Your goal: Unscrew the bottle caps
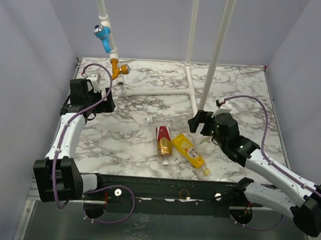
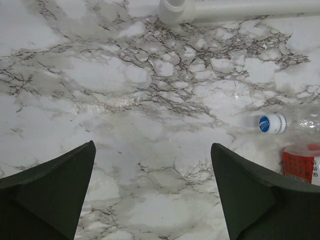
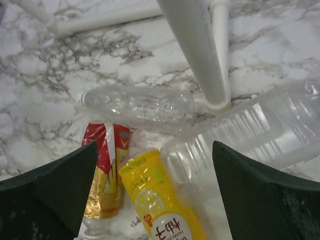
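Observation:
Four bottles lie together at the table's front middle. The brown bottle with a red label and the yellow-orange bottle lie side by side. The yellow bottle's yellow cap points toward the front. The slim clear bottle lies behind them, its blue-and-white cap pointing left. The wider clear bottle lies right of the yellow one. My right gripper is open and empty above the bottles. My left gripper is open and empty over bare marble at the far left.
A white pipe frame stands on the table, with a horizontal pipe lying behind the bottles. A tap with a blue handle and an orange fitting hangs at the back left. Walls close in three sides.

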Tool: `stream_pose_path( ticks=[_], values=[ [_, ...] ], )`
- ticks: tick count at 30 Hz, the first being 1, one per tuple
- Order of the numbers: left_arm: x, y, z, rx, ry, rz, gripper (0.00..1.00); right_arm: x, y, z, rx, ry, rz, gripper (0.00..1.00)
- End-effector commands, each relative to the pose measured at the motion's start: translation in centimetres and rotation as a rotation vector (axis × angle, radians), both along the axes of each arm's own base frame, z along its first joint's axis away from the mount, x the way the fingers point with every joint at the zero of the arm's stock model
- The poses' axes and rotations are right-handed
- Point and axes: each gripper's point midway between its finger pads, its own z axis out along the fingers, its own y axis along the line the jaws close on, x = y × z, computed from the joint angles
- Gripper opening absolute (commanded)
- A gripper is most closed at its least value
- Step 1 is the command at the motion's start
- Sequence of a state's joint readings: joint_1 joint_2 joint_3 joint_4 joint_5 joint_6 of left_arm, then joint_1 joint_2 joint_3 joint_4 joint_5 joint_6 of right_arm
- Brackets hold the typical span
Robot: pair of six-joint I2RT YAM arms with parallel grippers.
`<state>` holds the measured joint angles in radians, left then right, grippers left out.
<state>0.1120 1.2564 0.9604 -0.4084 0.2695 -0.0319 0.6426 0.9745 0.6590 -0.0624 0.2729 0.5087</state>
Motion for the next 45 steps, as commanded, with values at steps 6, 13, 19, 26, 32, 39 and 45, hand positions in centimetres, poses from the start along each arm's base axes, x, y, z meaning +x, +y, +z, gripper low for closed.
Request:
stream_pose_path(
  ticks=[6, 13, 19, 26, 32, 39, 45],
  values=[
    [-1.4, -0.5, 0.4, 0.017, 0.033, -0.083, 0.99, -4.3, -2.1, -2.8, -0.062, 0.123, -0.054, 1.0],
    [-2.4, -2.1, 0.4, -0.031, 0.049, -0.171, 0.99, -9.8, 2.7, -6.3, -0.2, 0.194, 0.083, 1.0],
    [-4.2, -3.5, 2.0, -0.036, 0.003, -0.283, 0.99, -14.2, 8.4, -7.4, -0.4, 0.139, 0.209, 1.0],
    [-6.2, -4.4, 4.7, -0.007, -0.068, -0.378, 0.99, -12.5, 14.4, -7.3, -0.407, 0.06, 0.367, 1.0],
    [-7.2, -4.6, 6.1, 0.027, -0.11, -0.415, 0.99, -9.5, 16.6, -7.2, -0.379, 0.056, 0.422, 1.0],
    [-7.3, -5.0, 6.5, 0.009, -0.114, -0.44, 0.99, -6.6, 18.0, -8.9, -0.379, 0.119, 0.459, 1.0],
    [-7.5, -5.6, 7.2, -0.002, -0.129, -0.475, 0.99, -5.5, 17.2, -11.6, -0.441, 0.169, 0.41, 0.97]
  ],
)
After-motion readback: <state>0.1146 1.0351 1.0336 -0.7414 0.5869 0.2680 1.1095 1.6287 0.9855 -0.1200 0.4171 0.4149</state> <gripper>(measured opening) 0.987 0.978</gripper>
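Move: The red-and-gold bottle lies about 16 cm to the right hand's left, 6 cm nearer the base and some 15 cm below. The yellow bottle is about 11 cm right of it and 2 cm nearer; the small clear bottle lies 11 cm beyond it and 3 cm to its right, the big clear bottle about 8 cm beyond and 19 cm right. From the left hand, the red-and-gold bottle is roughly 26 cm right, 12 cm back and 13 cm lower. The red-and-gold bottle is approached by the open right hand, which swings left about 16 cm and sinks 10 while drawing back some 15 cm, then comes forward again 10 cm to straddle it from above, rolling its left side down and turning counter-clockwise, each by 20-odd degrees. The open left hand eases back 7 cm, with some rise and rightward drift, turning clockwise towards the bottles. ##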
